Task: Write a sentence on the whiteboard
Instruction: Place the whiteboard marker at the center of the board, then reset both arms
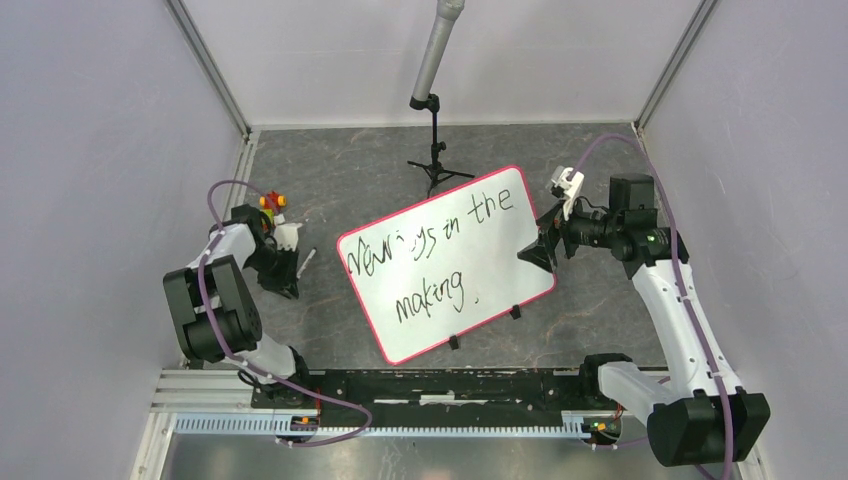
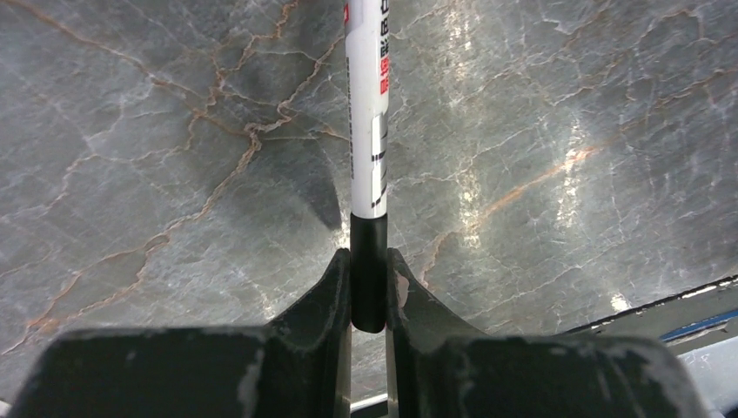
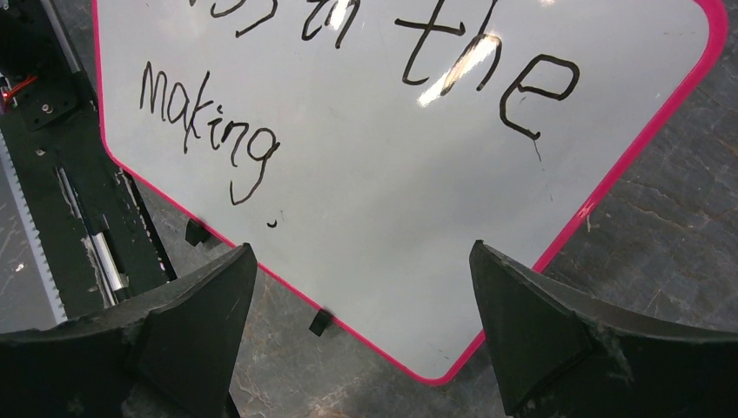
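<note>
The whiteboard lies tilted in the middle of the dark stone table, with a pink-red rim and black clips. The sentence is in black marker in two slanted lines ending "the" and "making". My left gripper is left of the board, off its surface, shut on the black end of a white marker that points out over the table. My right gripper is open and empty at the board's right corner. In the right wrist view the whiteboard and the sentence show between the open fingers.
A black tripod stand with a grey pole stands behind the board. A small red-and-yellow object sits by the left arm. The black base rail runs along the near edge and also shows in the right wrist view. Walls close three sides.
</note>
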Motion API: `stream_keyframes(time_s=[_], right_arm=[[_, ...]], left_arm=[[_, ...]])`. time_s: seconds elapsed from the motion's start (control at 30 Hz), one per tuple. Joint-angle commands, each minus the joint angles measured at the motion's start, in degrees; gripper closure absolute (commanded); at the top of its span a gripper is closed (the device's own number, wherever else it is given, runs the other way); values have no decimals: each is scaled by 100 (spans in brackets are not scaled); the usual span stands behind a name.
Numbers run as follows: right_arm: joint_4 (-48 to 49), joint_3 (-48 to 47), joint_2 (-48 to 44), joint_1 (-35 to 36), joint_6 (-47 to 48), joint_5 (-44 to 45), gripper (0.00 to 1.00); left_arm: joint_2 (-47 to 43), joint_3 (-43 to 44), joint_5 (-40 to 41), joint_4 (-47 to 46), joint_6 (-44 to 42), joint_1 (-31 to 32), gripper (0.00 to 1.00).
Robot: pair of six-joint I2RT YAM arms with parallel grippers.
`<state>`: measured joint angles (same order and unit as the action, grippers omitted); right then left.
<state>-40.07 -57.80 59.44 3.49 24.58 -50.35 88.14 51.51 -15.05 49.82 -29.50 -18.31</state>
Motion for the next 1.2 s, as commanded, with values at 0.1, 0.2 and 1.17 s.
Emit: stream_keyframes(time_s=[0.1, 0.2, 1.17], right_arm=[[8, 112, -131, -32, 295, 148, 2], [-52, 120, -93, -50, 387, 97, 2], [-122, -1174, 641, -1969, 821, -149, 2]], left_arm=[[342, -182, 239, -393, -266, -15, 73], [321, -242, 265, -411, -284, -18, 63], [-501, 3582, -1241, 1147, 886, 1, 0]])
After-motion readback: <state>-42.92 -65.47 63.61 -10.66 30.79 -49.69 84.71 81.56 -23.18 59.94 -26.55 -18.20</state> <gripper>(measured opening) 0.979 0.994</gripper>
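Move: Under the marker, which the left fingers still grip by its black cap end, lies the spot of bare table it is going to, about 4 cm ahead of the left hand, 2 cm to its right and 2 cm below. The toy truck is some 18 cm ahead and 7 cm left; the whiteboard's middle is 6 cm ahead and 34 cm right. From the right hand, that table spot lies roughly 50 cm left, level fore and aft, and 22 cm below. Lowering the marker straight down by about 1.5 cm, the left hand lets go of it on the table, the fingers easing to around half open. After a short pause it climbs clear some 17 cm and goes 11 cm forward, fingers spreading fully and swinging forward. Late on, the empty, open right hand draws right and somewhat forward, away from the board. ##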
